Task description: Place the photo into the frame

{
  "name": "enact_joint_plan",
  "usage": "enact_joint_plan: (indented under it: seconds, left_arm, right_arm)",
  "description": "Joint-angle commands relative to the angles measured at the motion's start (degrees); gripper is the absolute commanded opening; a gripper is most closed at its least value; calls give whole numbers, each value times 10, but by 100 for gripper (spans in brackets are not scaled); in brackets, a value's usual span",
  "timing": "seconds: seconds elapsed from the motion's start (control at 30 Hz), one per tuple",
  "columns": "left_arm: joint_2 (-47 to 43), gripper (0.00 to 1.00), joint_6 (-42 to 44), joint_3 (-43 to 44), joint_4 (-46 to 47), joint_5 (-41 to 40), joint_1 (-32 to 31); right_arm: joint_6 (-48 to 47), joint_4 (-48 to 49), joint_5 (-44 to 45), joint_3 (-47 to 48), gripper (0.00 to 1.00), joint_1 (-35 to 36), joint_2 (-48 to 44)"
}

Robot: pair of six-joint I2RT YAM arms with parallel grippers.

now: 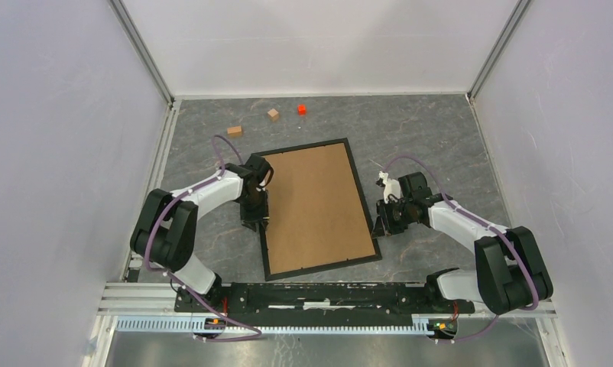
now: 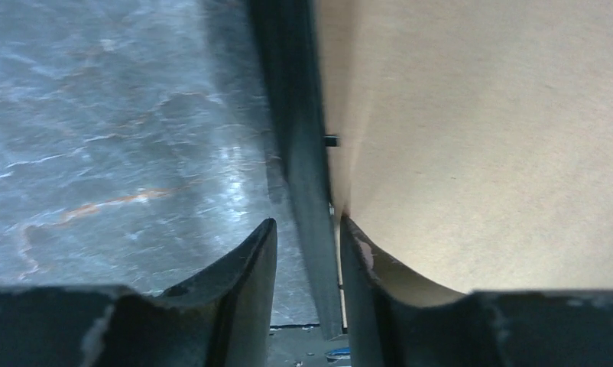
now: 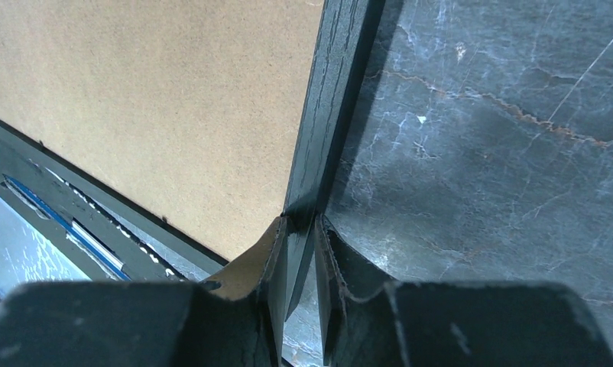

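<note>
The black frame (image 1: 364, 200) lies flat on the grey table with a brown backing board (image 1: 315, 206) filling it. The photo is hidden. My left gripper (image 1: 255, 222) straddles the frame's left rail (image 2: 300, 153). Its jaws are open, with table showing between the left finger (image 2: 250, 260) and the rail. The right finger rests at the board's edge (image 2: 479, 138). My right gripper (image 1: 380, 225) is at the frame's right rail (image 3: 330, 115), near the lower corner. In the right wrist view this gripper (image 3: 300, 222) is shut on the rail.
Two small wooden blocks (image 1: 235, 131) (image 1: 273, 114) and a red block (image 1: 301, 109) lie at the back of the table. White walls close in the sides and back. A metal rail (image 1: 326, 294) with the arm bases runs along the near edge.
</note>
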Motion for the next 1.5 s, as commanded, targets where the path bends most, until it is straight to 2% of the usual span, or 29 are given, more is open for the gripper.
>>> enact_joint_plan:
  seconds: [0.0,0.13,0.4,0.5,0.8,1.0,1.07,1.2,1.33,1.47]
  left_arm:
    - [17,40,-51,-22,45,23,-23]
    - [24,37,-60,-36,68,22,-23]
    - [42,21,-60,-53,90,38,-25]
    - [49,16,-63,-52,98,57,-32]
    - [64,7,-105,-79,155,105,-59]
    - [67,6,-94,-72,149,97,-60]
    - [71,6,-86,-62,142,92,-60]
    - [74,7,-65,-39,116,49,-57]
    - [81,6,-52,-37,106,30,-51]
    - [83,6,-49,-41,105,29,-48]
  right_arm:
    - [-1,19,8,-22,23,3,11]
    - [2,24,12,-26,23,2,15]
    - [6,29,35,-27,22,7,27]
    - [20,28,85,-31,23,25,35]
    - [172,112,186,-86,23,123,97]
    - [180,94,303,-66,25,161,146]
    - [169,92,289,-58,27,164,146]
    - [91,56,205,7,36,164,94]
    - [42,2,208,97,57,157,44]
    - [25,3,198,152,62,114,64]
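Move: The left gripper straddles the frame's left bar; the spot to pinch is about 1 cm back, 1 cm right and 1 cm lower. An upright tab on that bar stands about 5 cm ahead and 1 cm right; the near-left corner lies some 17 cm back, 2 cm right. The right gripper already pinches the frame's right bar at its fingertips, with the near-right corner about 7 cm back and 1 cm right. Bring the left gripper about 1 cm each right, back and down and close it on the frame's left bar, then keep that pinch. Hold the right grip on the other bar at first, then sink about 1.5 cm while steepening the fingers some 15 degrees and turning clockwise; finally turn back, open, let go, and move forward 2 cm, up and left. ##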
